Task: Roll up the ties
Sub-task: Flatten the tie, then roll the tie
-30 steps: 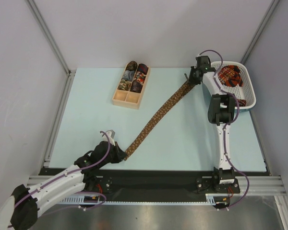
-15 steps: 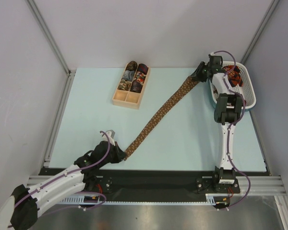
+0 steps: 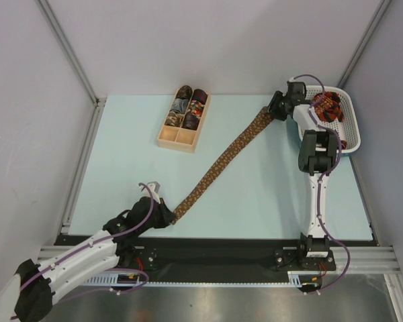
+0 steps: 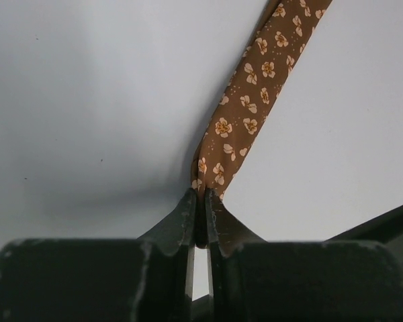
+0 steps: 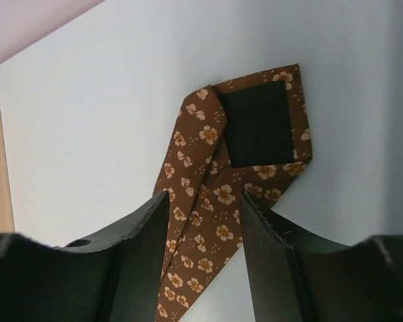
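A brown tie point(image 3: 221, 161) with small gold flowers lies stretched diagonally across the table. My left gripper point(image 3: 168, 216) is shut on its narrow end near the front edge; in the left wrist view the fingers point(image 4: 188, 221) pinch the tie point(image 4: 252, 114). At the far right, my right gripper point(image 3: 275, 111) stands open astride the wide end. In the right wrist view the tie point(image 5: 191, 268) lies flat between the spread jaws of that gripper point(image 5: 205, 201), its tip folded back to show the dark lining point(image 5: 257, 124).
A light wooden divided box point(image 3: 168, 141) with several rolled ties stands at the back centre. A white perforated basket point(image 3: 352, 134) at the back right holds red patterned ties point(image 3: 324, 106), right beside the right arm.
My right gripper's jaws have spread apart over the tie's wide end, and that hand turned slightly. The left arm and the narrow end have stayed put.
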Motion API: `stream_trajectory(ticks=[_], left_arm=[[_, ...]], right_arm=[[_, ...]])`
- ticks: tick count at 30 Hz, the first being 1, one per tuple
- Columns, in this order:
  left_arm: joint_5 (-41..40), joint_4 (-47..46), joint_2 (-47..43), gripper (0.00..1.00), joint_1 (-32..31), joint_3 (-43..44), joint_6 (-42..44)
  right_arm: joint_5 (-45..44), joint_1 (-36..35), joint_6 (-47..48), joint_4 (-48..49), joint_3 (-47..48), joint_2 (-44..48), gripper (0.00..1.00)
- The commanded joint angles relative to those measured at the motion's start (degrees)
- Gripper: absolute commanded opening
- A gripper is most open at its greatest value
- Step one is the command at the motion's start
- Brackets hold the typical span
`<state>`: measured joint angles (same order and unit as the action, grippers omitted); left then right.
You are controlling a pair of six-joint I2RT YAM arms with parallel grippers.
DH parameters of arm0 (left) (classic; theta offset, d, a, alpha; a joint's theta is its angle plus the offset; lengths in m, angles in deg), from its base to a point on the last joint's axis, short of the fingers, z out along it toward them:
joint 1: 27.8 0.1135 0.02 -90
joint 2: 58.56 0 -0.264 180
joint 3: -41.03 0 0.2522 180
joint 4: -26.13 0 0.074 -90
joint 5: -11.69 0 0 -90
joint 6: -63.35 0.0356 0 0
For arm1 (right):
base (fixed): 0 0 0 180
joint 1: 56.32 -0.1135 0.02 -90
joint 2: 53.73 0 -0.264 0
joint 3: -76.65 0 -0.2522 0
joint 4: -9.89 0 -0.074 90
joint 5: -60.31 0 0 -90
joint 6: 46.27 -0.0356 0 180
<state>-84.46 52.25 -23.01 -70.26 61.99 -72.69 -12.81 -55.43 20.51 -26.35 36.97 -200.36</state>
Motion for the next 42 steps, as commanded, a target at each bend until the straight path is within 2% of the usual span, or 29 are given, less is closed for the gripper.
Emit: stream_trajectory(ticks=[1,3,6,7,10,11,12,13,16,20,25,29,35,36,38,39,42], left_arm=[[-2.4,2.3,-0.6,0.16,0.5,3.3,0.2],[-2.8,3.4,-0.2,0.19,0.8,4.0,0.6],[-1.3,3.5,0.7,0.22,1.8,4.7,1.9],[-0.7,3.9,0.9,0.27,2.7,5.0,2.1],[1.3,4.0,1.3,0.52,5.2,5.4,3.1],[2.2,4.0,1.3,0.55,5.9,5.4,3.2],[2.7,4.2,0.8,0.59,6.7,5.5,3.2],[3.4,4.3,0.5,0.68,8.3,5.5,3.2],[4.7,4.6,0.0,0.77,10.5,5.9,3.8],[4.8,5.0,-0.7,0.77,12.0,6.1,1.8],[2.9,7.8,-4.3,0.79,16.3,9.1,0.3],[5.3,9.0,-4.0,0.78,21.7,13.0,-2.7],[12.3,11.5,2.9,0.79,32.8,22.9,-2.9],[13.8,12.2,5.6,0.79,36.5,25.7,-2.3],[19.6,12.6,7.5,0.79,40.5,27.9,-1.0],[22.1,12.3,8.5,0.78,44.6,29.3,-0.7],[27.2,10.8,10.2,0.78,49.7,30.5,-0.2]], right_arm=[[-5.2,-3.0,4.6,-3.6,1.0,7.2,0.51],[-7.6,-5.1,6.9,-3.4,-1.8,10.6,0.51],[-10.3,-9.2,9.8,-1.8,-9.2,16.9,0.57],[-11.2,-10.2,11.6,-0.6,-11.8,19.0,0.58],[-12.7,-15.6,13.3,4.0,-26.1,27.8,0.57],[-12.7,-15.7,12.9,5.2,-26.2,30.0,0.57],[-12.2,-17.7,12.9,6.4,-32.4,32.3,0.57],[-12.1,-18.8,12.8,7.4,-34.8,36.1,0.57],[-13.5,-23.4,11.4,7.7,-44.4,41.3,0.57],[-19.1,-32.1,11.5,8.2,-55.3,50.5,0.57],[-19.8,-43.1,13.1,13.8,-68.9,57.3,0.52],[-22.6,-53.4,10.7,16.1,-72.2,60.9,0.52],[-31.0,-65.3,9.0,15.9,-68.1,59.0,0.56],[-31.8,-67.8,8.6,15.5,-66.5,58.0,0.56],[-33.4,-69.7,8.2,16.0,-65.0,54.4,0.56],[-33.8,-71.2,7.6,16.1,-63.4,53.2,0.56],[-31.2,-72.1,6.1,19.2,-62.2,49.0,0.56]])
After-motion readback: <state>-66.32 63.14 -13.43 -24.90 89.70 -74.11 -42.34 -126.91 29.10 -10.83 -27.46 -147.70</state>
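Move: In the left hand's nearly shut fingers, just above the table, is the tie's near end. The right hand stands open over the far end, about 3 cm above it, and goes for the near end, about 50 cm back and 39 cm to its left. From the right hand the wooden box lies some 39 cm left and 3 cm back, the white basket about 20 cm right and 4 cm back. Spreading its fingers wide, the left hand lets go of the near end, then lifts about 14 cm while drawing away forward and left, turning counter-clockwise. Meanwhile the right hand leaves the far end and sweeps roughly 47 cm back and 35 cm left along the tie in an arc that rises, dips and rises again, swinging some 55 degrees counter-clockwise, fingers staying half open, to hang above the near end. ##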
